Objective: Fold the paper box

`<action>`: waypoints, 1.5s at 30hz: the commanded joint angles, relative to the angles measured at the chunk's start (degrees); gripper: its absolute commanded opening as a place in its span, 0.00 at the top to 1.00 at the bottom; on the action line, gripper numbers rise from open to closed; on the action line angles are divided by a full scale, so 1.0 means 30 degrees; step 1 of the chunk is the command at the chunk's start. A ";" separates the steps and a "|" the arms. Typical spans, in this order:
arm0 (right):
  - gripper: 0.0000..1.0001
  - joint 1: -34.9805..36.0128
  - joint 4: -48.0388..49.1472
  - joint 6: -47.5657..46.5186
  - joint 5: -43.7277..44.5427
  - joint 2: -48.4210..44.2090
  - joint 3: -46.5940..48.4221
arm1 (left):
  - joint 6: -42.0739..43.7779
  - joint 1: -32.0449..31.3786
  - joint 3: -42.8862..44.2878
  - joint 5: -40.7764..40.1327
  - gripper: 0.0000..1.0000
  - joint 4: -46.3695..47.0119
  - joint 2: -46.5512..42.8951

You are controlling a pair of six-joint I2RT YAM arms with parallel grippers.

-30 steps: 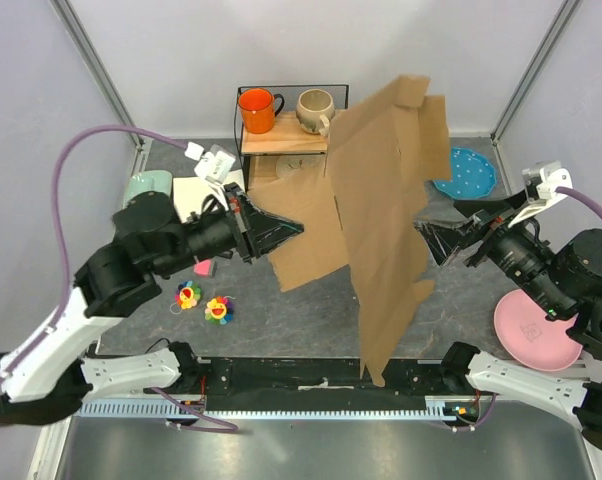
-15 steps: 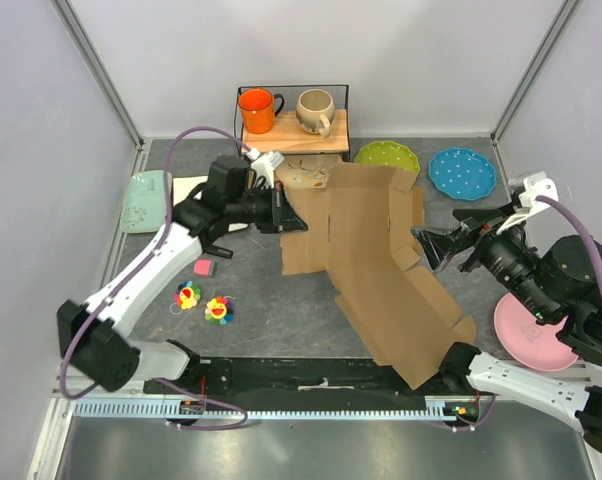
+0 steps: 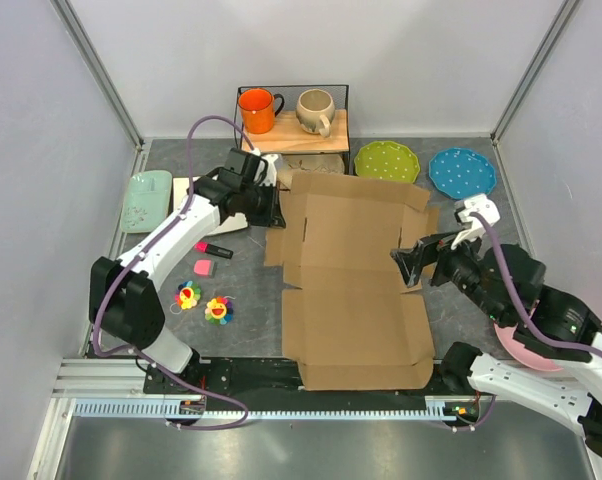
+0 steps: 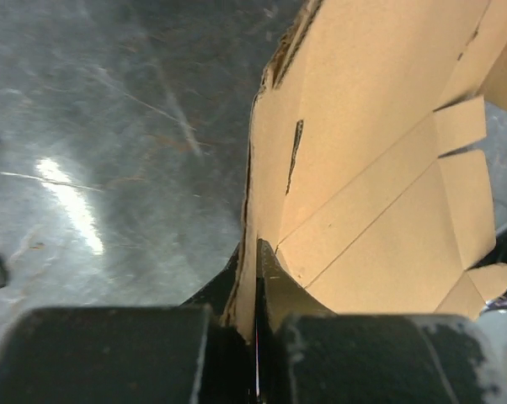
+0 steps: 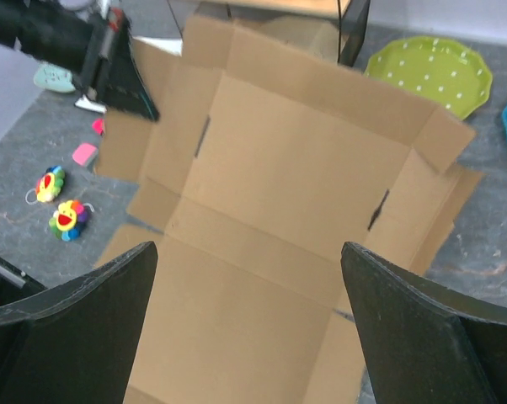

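The paper box (image 3: 351, 290) is an unfolded brown cardboard sheet with flaps and slots, held above the middle of the table. My left gripper (image 3: 272, 212) is shut on its far left flap. In the left wrist view the fingers pinch the flap's edge (image 4: 255, 248), and the sheet (image 4: 380, 160) stretches away to the right. My right gripper (image 3: 411, 266) is open and empty, hovering over the sheet's right side. In the right wrist view its fingers (image 5: 247, 252) spread wide above the sheet (image 5: 296, 177). The left gripper (image 5: 144, 108) also shows there.
An orange mug (image 3: 257, 108) and a beige mug (image 3: 314, 108) stand on a shelf at the back. A green plate (image 3: 386, 160) and blue plate (image 3: 461, 172) lie back right, a pink plate (image 3: 526, 340) near right. A mint tray (image 3: 146, 198), pink eraser (image 3: 203, 267) and two flower toys (image 3: 203, 302) lie left.
The cardboard was held upright, then tilted down, and is now held lower. The left arm has come down with the flap in its grip. The right gripper has moved left over the sheet.
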 commanded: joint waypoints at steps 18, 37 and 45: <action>0.02 -0.0065 0.2049 0.1778 -0.1801 0.0010 -0.3292 | 0.9437 0.0924 -0.2233 -0.1507 0.90 0.3172 0.0214; 0.02 -0.0065 0.4011 0.2361 0.1878 0.3253 -0.5196 | -0.1768 0.0690 -0.6759 -0.5908 0.34 0.6508 -0.8687; 0.02 -0.2635 0.7819 0.0752 -0.1529 0.9984 -0.2945 | -0.6733 -0.2791 -1.2453 -0.5757 0.38 0.8739 -1.0364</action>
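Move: The left hand already pinches the edge of the paper box's far-left flap; the box's middle lies about 21 cm to its right, 13 cm back and 6 cm lower. Some 12 cm below that hand, a black marker lies 21 cm left and 1 cm ahead, and a flower toy 20 cm left and 18 cm back. From the right hand the box's middle is roughly 6 cm ahead, 10 cm left and 20 cm down. Left lowers the flap about 5 cm, releases, rises, draws back; right sinks some 14 cm towards the box. ##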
